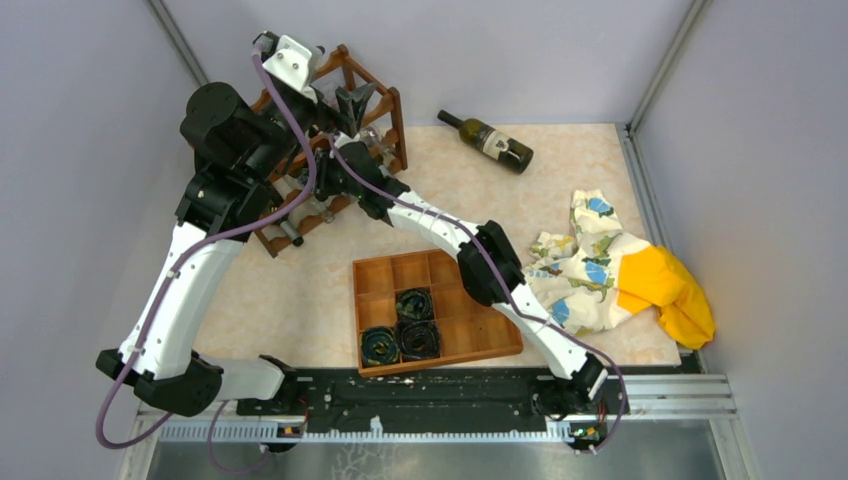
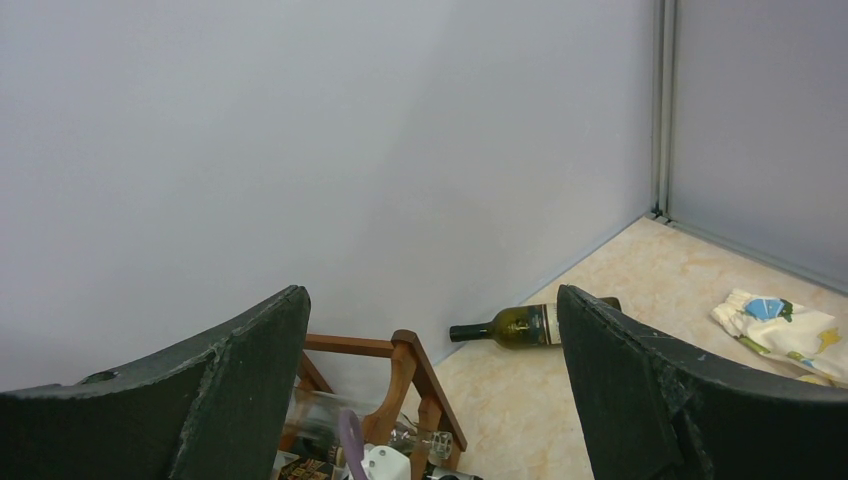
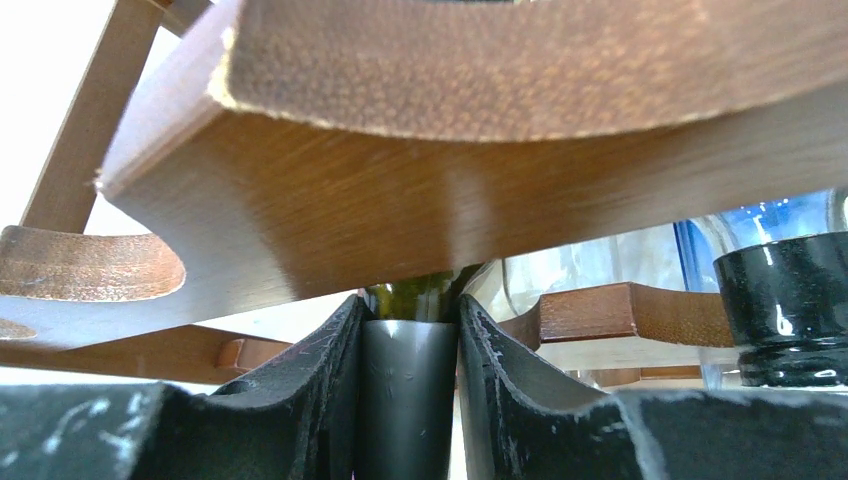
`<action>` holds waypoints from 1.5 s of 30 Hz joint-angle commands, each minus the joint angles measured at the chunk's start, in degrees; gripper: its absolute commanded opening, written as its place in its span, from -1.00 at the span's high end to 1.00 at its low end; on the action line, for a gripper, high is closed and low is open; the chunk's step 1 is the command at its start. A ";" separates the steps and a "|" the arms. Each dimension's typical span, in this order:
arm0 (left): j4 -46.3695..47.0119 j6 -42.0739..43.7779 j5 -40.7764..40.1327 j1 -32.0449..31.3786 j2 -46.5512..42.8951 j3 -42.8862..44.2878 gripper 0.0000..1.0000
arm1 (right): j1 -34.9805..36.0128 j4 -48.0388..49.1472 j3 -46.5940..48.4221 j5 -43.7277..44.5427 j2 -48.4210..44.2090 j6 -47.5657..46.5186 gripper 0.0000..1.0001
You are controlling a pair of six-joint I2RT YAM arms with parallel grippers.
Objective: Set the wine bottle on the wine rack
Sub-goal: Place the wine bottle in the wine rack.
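Observation:
The dark reddish-brown wine rack stands at the back left, with bottles lying in it. My right gripper reaches in under a scalloped rail. It is shut on the dark capped neck of a green wine bottle. In the top view the right gripper sits low against the rack's front. My left gripper hovers open and empty above the rack, and from overhead the left gripper is over the rack's top. Another green wine bottle lies on its side by the back wall.
A flat orange-brown compartment tray holding dark rolled items sits near the front centre. A patterned white cloth and a yellow cloth lie at the right. A dark bottle top and clear glass crowd the rack.

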 commanded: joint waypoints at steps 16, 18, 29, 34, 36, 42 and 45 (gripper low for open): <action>2.16 -2.38 0.63 0.25 -2.12 -1.16 -0.97 | 1.83 14.17 5.98 2.00 0.58 -6.95 0.13; 2.21 -2.59 0.63 0.25 -2.22 -1.36 -0.97 | 1.84 14.33 5.92 2.16 0.67 -7.50 0.12; 3.24 -4.26 1.12 0.30 -3.56 -3.05 -0.97 | 1.60 15.71 -1.37 0.54 -4.64 -10.57 -0.22; 3.98 -4.70 1.47 0.25 -4.32 -3.64 -0.97 | 0.46 22.96 -11.62 -6.14 -12.02 -13.77 -0.37; 4.83 -5.14 1.69 0.25 -4.76 -4.11 -0.97 | -0.12 27.06 -17.26 -10.78 -15.00 -15.71 -0.47; 8.19 -6.89 2.46 0.27 -6.71 -6.97 -0.97 | -1.07 29.95 -22.82 -24.82 -19.37 -17.08 -0.57; 9.78 -7.94 2.88 0.30 -7.82 -8.63 -0.97 | -1.44 29.82 -27.05 -30.65 -22.38 -18.55 -0.61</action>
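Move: The right hand pinches the wine bottle's foil-covered neck just under a front rail of the rack; the bottle's middle lies about 10 cm ahead and 7 cm left of it, roughly level. The blue bottle, a tier lower, is some 10 cm ahead, 3 cm right and 12 cm below. The left-end bottle's middle is about level ahead, 17 cm left and 10 cm below. For the left hand, the wine bottle lies some 20 cm ahead, 20 cm left and 35 cm below. Barely shifting at first, about 1 cm to the left with a small dip and rise, the right hand opens its fingers wide and frees the bottle's neck. It then draws out from the rack, up some 7 cm and back about 6 cm, slightly right, fingers tipping up and swinging counter-clockwise, each by around 20 degrees. The left hand, empty and open, eases back 2 to 3 cm. ##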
